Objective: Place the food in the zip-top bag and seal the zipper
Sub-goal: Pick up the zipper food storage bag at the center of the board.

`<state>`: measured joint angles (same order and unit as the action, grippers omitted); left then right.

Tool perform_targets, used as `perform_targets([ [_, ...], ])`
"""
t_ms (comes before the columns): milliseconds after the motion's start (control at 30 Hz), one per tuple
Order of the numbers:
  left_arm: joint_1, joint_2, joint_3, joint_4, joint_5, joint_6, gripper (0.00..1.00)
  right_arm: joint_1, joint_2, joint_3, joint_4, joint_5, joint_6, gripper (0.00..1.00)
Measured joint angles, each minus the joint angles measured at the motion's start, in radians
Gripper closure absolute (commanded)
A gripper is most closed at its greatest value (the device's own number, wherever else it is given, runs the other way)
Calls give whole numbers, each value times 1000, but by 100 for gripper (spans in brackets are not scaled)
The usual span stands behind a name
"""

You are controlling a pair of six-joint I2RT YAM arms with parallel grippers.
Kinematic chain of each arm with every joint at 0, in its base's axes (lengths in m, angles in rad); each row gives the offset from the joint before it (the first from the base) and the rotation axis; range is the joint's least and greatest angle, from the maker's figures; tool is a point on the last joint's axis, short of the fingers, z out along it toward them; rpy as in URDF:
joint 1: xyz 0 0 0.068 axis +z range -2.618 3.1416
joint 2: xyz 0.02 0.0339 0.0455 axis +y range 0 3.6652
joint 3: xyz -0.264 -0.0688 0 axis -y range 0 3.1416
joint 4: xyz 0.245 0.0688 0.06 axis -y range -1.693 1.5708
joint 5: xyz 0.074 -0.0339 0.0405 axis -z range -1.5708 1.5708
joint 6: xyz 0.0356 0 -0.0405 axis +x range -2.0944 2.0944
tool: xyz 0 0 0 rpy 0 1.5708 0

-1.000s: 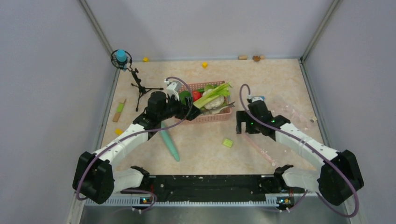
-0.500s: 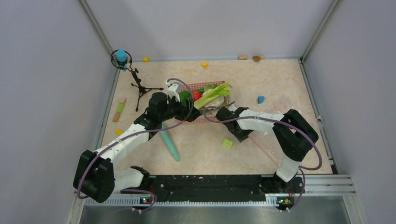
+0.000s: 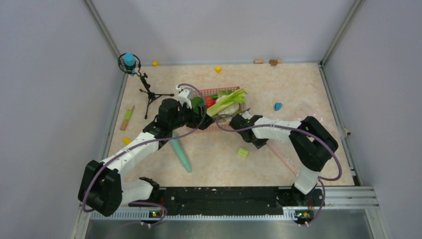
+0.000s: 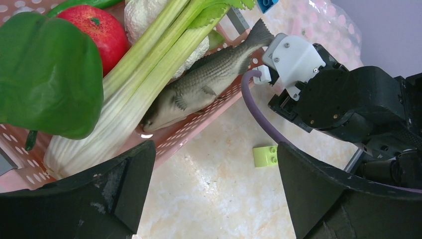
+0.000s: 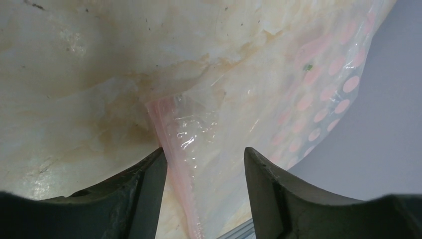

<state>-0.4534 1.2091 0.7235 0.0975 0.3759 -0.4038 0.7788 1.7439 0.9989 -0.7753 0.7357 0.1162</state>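
Observation:
The food lies in a pink basket (image 3: 225, 127): a pale celery stalk (image 3: 226, 101), a red tomato (image 3: 209, 101), white cauliflower (image 3: 230, 110) and a green bell pepper. In the left wrist view the celery (image 4: 149, 64), tomato (image 4: 94, 30), cauliflower (image 4: 142, 17) and a big green bell pepper show close up. My left gripper (image 3: 203, 122) (image 4: 216, 164) is open and empty over the table at the basket's front edge. The clear zip-top bag (image 5: 278, 99) lies flat to the right. My right gripper (image 3: 259, 142) (image 5: 204, 159) is open, its jaws astride the pinkish zipper (image 5: 174, 144) (image 3: 279, 158).
A toy fish (image 4: 204, 84) lies in the basket. A yellow-green block (image 3: 242, 152) (image 4: 265, 156) and a teal stick (image 3: 181, 154) lie on the table in front. A small tripod (image 3: 144, 89) stands at the back left. A blue piece (image 3: 278, 106) lies right of the basket.
My right arm has folded and turned and lowered its gripper at the bag's zipper end near the basket. The blue piece is uncovered. The left arm has not moved.

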Motion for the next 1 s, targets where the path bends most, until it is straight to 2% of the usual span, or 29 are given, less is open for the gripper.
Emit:
perform_targets([
  [67,0,0,0,0,-1,2,3,-2,0,-10,20,10,-2,53],
  [300,0,0,0,-1,-13,6,3,-29,2,-31,100,24,-23,71],
  [400,0,0,0,-1,-20,6,3,-45,11,-31,131,23,-30,87],
  [433,0,0,0,-1,-23,7,3,-50,14,-31,142,23,-30,98],
  [467,0,0,0,-1,-24,7,3,-54,18,-31,154,23,-31,100],
  [867,0,0,0,-8,-37,7,3,-82,26,-63,231,110,-18,100],
  [1000,0,0,0,-8,-38,6,3,-79,-18,-78,225,127,-2,100],
])
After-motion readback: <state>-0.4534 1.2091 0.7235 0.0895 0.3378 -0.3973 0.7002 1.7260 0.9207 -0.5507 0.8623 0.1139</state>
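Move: The bag's zipper edge, close to its far-left corner, lies just under the right hand: about 1 cm back, 1 cm left and 2 cm down. The middle of the bag is some 13 cm to the hand's right, nearly level. The green block sits 11 cm left and 5 cm back, the blue block 13 cm ahead and 3 cm right. From the left hand that zipper edge is about 24 cm right, 8 cm back and 16 cm down. The bag's zipper edge, near its far-left corner, gets pinched between the right fingertips: the half-open hand skims forward about 3 cm while sinking over 1 cm, its fingers closing fully on the way. Once shut, it slides roughly 1.5 cm right and starts to rise, the fingertips swinging forward and up some 10 degrees in all. ##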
